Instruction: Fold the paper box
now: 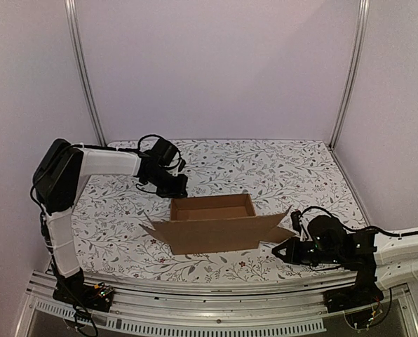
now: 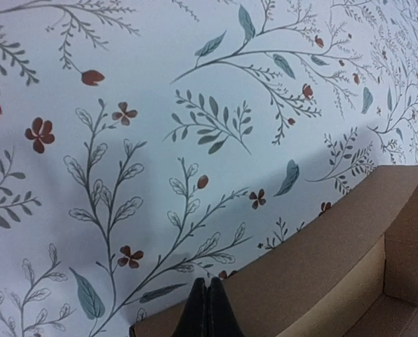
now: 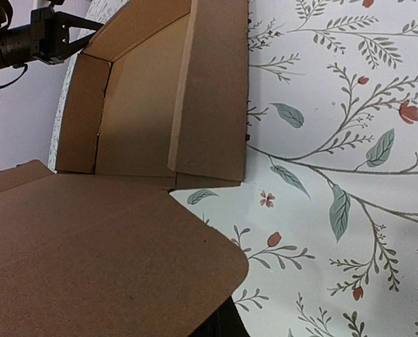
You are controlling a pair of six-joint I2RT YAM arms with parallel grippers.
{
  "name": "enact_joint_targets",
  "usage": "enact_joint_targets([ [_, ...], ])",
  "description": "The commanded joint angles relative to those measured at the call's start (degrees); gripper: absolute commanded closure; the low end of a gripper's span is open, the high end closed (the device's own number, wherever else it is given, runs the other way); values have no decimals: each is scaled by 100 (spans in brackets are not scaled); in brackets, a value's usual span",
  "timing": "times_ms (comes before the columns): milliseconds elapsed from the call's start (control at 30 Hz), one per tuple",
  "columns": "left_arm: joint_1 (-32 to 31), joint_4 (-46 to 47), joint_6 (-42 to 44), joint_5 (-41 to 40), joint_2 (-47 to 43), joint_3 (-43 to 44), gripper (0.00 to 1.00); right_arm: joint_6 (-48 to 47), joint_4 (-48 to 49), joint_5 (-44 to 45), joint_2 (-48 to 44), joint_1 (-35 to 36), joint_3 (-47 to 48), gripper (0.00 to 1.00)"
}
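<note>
The paper box (image 1: 212,221) is a brown cardboard tray in the middle of the table, with its broad front lid panel (image 1: 216,235) standing up toward me. My left gripper (image 1: 181,188) is shut with nothing in it, just outside the tray's back left corner. In the left wrist view the closed fingertips (image 2: 207,284) meet over the top edge of the cardboard wall (image 2: 321,260). My right gripper (image 1: 278,250) is low at the lid's right ear. In the right wrist view that rounded flap (image 3: 104,260) covers most of the dark fingers (image 3: 230,326), which look pressed together.
A floral cloth (image 1: 293,168) covers the table. White walls with metal posts (image 1: 86,77) enclose it at the back and sides. The left arm (image 3: 27,38) shows beyond the tray in the right wrist view.
</note>
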Motion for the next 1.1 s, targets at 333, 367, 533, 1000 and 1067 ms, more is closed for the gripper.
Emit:
enact_joint_targets([
  [333,-259,640,-420,183,-772,-1643,100,374,345,1994,549,24,690,97],
  [367,-286,671,-462,142,-833,-1755,100,374,344,2063,658,0,759,97],
  [533,-423,880,-761,3,-1244,-2448,100,177,531,2151,1296,-223,1144,97],
  [1000,-859,1995,-2536,-669,-2837,-4651,100,-917,1644,611,3582,-1469,2587,100],
  [1067,-909,2041,-2676,-727,-3045,-4803,100,-1082,1649,382,3855,-1595,2904,100],
])
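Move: The box's tray centre lies about 10 cm back and 9 cm right of the left hand, 3 cm lower; that hand is just outside the far wall near its left end, the wall's middle some 9 cm right and 2 cm back. From the right hand, the lid's right flap is close, roughly 4 cm ahead and 1 cm left. The tray centre is about 11 cm ahead and 17 cm left of the right hand, with the raised lid panel about 3 cm ahead and 17 cm left. Back towards its base the left hand draws its shut fingers some 15 cm, sinking 4 cm early and drifting left, against the outside of the box's far wall. Meanwhile the right hand, fingers practically shut, sweeps about 16 cm forward against the lid's outer side by its right flap, rising slightly then dipping, and turning some 20 degrees clockwise, so the two work as a turning pair. ##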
